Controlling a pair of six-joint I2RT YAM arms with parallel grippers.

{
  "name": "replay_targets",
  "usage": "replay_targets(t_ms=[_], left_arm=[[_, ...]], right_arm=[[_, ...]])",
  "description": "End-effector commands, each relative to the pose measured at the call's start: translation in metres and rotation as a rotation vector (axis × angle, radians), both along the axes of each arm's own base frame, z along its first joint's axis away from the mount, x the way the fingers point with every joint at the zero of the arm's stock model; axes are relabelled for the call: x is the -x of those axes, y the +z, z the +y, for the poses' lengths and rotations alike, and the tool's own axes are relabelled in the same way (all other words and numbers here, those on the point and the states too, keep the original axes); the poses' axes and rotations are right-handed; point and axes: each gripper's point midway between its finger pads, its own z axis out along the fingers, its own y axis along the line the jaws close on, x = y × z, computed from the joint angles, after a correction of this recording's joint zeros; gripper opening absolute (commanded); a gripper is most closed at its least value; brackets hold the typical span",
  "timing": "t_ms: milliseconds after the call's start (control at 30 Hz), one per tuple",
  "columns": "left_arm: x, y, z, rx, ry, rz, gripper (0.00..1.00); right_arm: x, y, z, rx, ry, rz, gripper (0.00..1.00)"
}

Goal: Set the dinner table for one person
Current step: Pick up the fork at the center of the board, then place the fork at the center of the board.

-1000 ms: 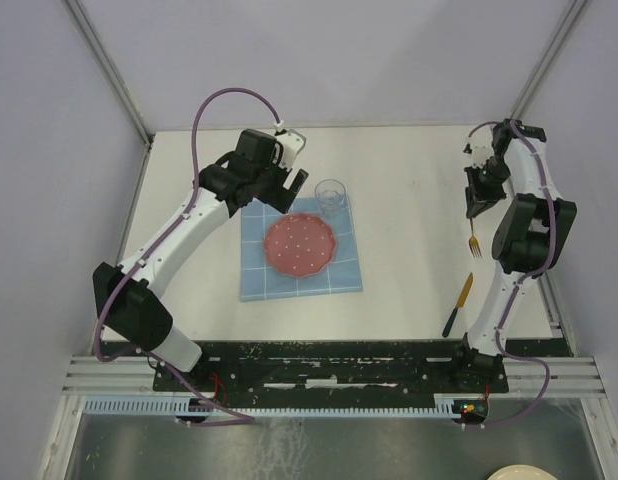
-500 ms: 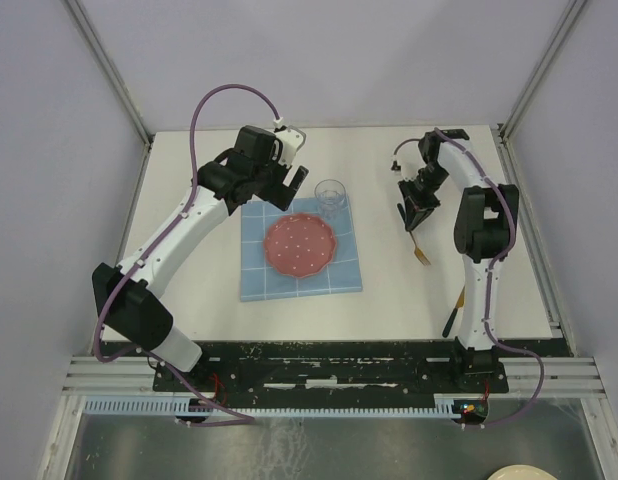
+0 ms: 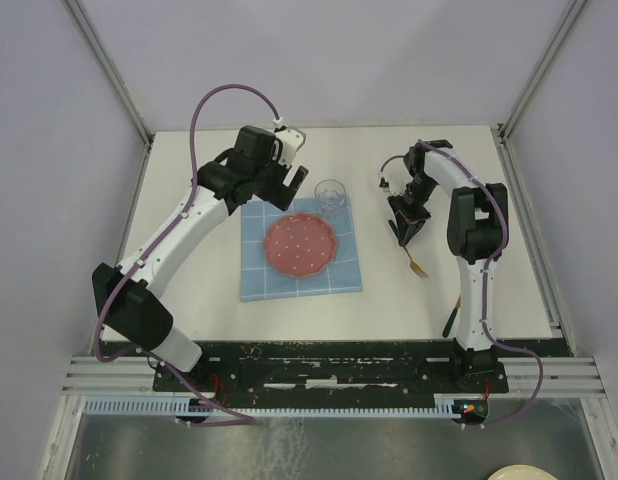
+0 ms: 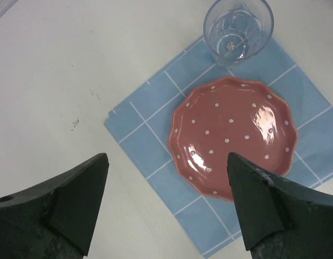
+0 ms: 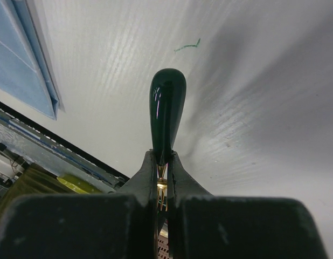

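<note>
The dinner table (image 3: 409, 300) is the big white tabletop. On it lies a blue grid placemat (image 3: 289, 285) with a red dotted plate (image 3: 301, 246) and, on its far right corner, a clear glass (image 3: 330, 194). My right gripper (image 3: 404, 232) hovers right of the placemat, shut on a fork (image 3: 419, 268) whose gold tines point toward the near edge. In the right wrist view its dark green handle (image 5: 166, 108) sticks out past the shut gripper (image 5: 162, 156). My left gripper (image 3: 289, 190) hangs open above the placemat's far left; its wrist view shows plate (image 4: 234, 137), glass (image 4: 238, 29) and gripper (image 4: 167, 155).
A knife (image 3: 457, 303) with a gold blade and dark handle lies near the front right, beside the right arm's base link. Grey walls enclose the table on three sides. The placemat's edge (image 5: 21, 54) shows at the left of the right wrist view.
The right arm has swung from the table's right side toward the middle, carrying the fork to just right of the placemat. The left arm has not moved.
</note>
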Motion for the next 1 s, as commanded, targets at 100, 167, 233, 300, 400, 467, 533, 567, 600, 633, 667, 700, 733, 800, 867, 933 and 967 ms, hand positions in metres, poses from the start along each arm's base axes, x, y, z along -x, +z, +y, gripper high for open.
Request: replay_targets(t_ms=[100,167,233,300,400,467,533,567,600,633,667,700,733,800,867,933,967], left_arm=[[-0.004,0.026,-0.004,0.017,-0.031,-0.076,0.97],[-0.004,0.027,-0.004,0.016,-0.033,-0.079,0.97],[-0.005,0.028,-0.005,0.016,-0.036,-0.083,0.97],[-0.005,0.029,-0.006,0.019,-0.045,-0.088,0.97],[-0.004,0.030,-0.009,0.016,-0.062,-0.091,0.97],[-0.003,0.031,-0.011,0.015,-0.074,-0.094,0.97],[-0.003,0.034,-0.012,0.016,-0.079,-0.104,0.97],[-0.003,0.035,-0.012,0.016,-0.082,-0.107,0.97],[-0.003,0.035,-0.013,0.017,-0.085,-0.108,0.97],[-0.002,0.036,-0.014,0.016,-0.090,-0.110,0.97],[-0.002,0.036,-0.014,0.016,-0.090,-0.112,0.97],[-0.002,0.037,-0.014,0.014,-0.092,-0.115,0.97],[-0.002,0.038,-0.015,0.014,-0.094,-0.116,0.97],[-0.001,0.038,-0.015,0.013,-0.097,-0.119,0.97],[0.000,0.039,-0.015,0.012,-0.103,-0.120,0.97],[0.000,0.039,-0.016,0.008,-0.110,-0.123,0.97],[0.001,0.039,-0.016,0.006,-0.115,-0.123,0.97]], right_arm=[[0.003,0.002,-0.014,0.062,0.035,-0.023,0.02],[0.007,-0.002,-0.015,0.072,0.037,-0.006,0.02],[0.010,-0.005,-0.017,0.082,0.037,0.002,0.02],[0.015,-0.010,-0.018,0.087,0.038,0.016,0.02],[0.018,-0.014,-0.020,0.092,0.040,0.030,0.02],[0.018,-0.016,-0.021,0.098,0.040,0.030,0.05],[0.017,-0.017,-0.021,0.102,0.038,0.027,0.08],[0.017,-0.017,-0.021,0.103,0.037,0.026,0.10],[0.016,-0.017,-0.021,0.103,0.037,0.024,0.11],[0.016,-0.017,-0.021,0.103,0.035,0.022,0.11],[0.015,-0.017,-0.021,0.103,0.034,0.019,0.11],[0.015,-0.016,-0.021,0.103,0.035,0.018,0.12],[0.014,-0.016,-0.021,0.103,0.033,0.016,0.14],[0.015,-0.015,-0.019,0.095,0.034,0.024,0.18],[0.014,-0.013,-0.018,0.090,0.033,0.018,0.23],[0.013,-0.012,-0.018,0.089,0.033,0.012,0.26],[0.013,-0.011,-0.018,0.089,0.033,0.009,0.27]])
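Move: Still held by the right fingers near its neck, the fork is bound for bare table right of the placemat, some 2 cm back, 2 cm to the right and 3 cm below this hand. The plate's middle is about 27 cm left and 1 cm back, the glass 19 cm left and 11 cm ahead, the knife 14 cm right and 16 cm back. From the left hand, that bare spot is roughly 31 cm right, 8 cm back and 22 cm down. Sinking about 2.5 cm, the right hand carries the fork down to the bare table beside the placemat, also drawing some 2 cm back and 2 cm to the right, away from the plate, as the wrist tips about 5 degrees closer to upright. It then stays low in place and opens the fingers about a quarter of their range, letting go of the fork. ##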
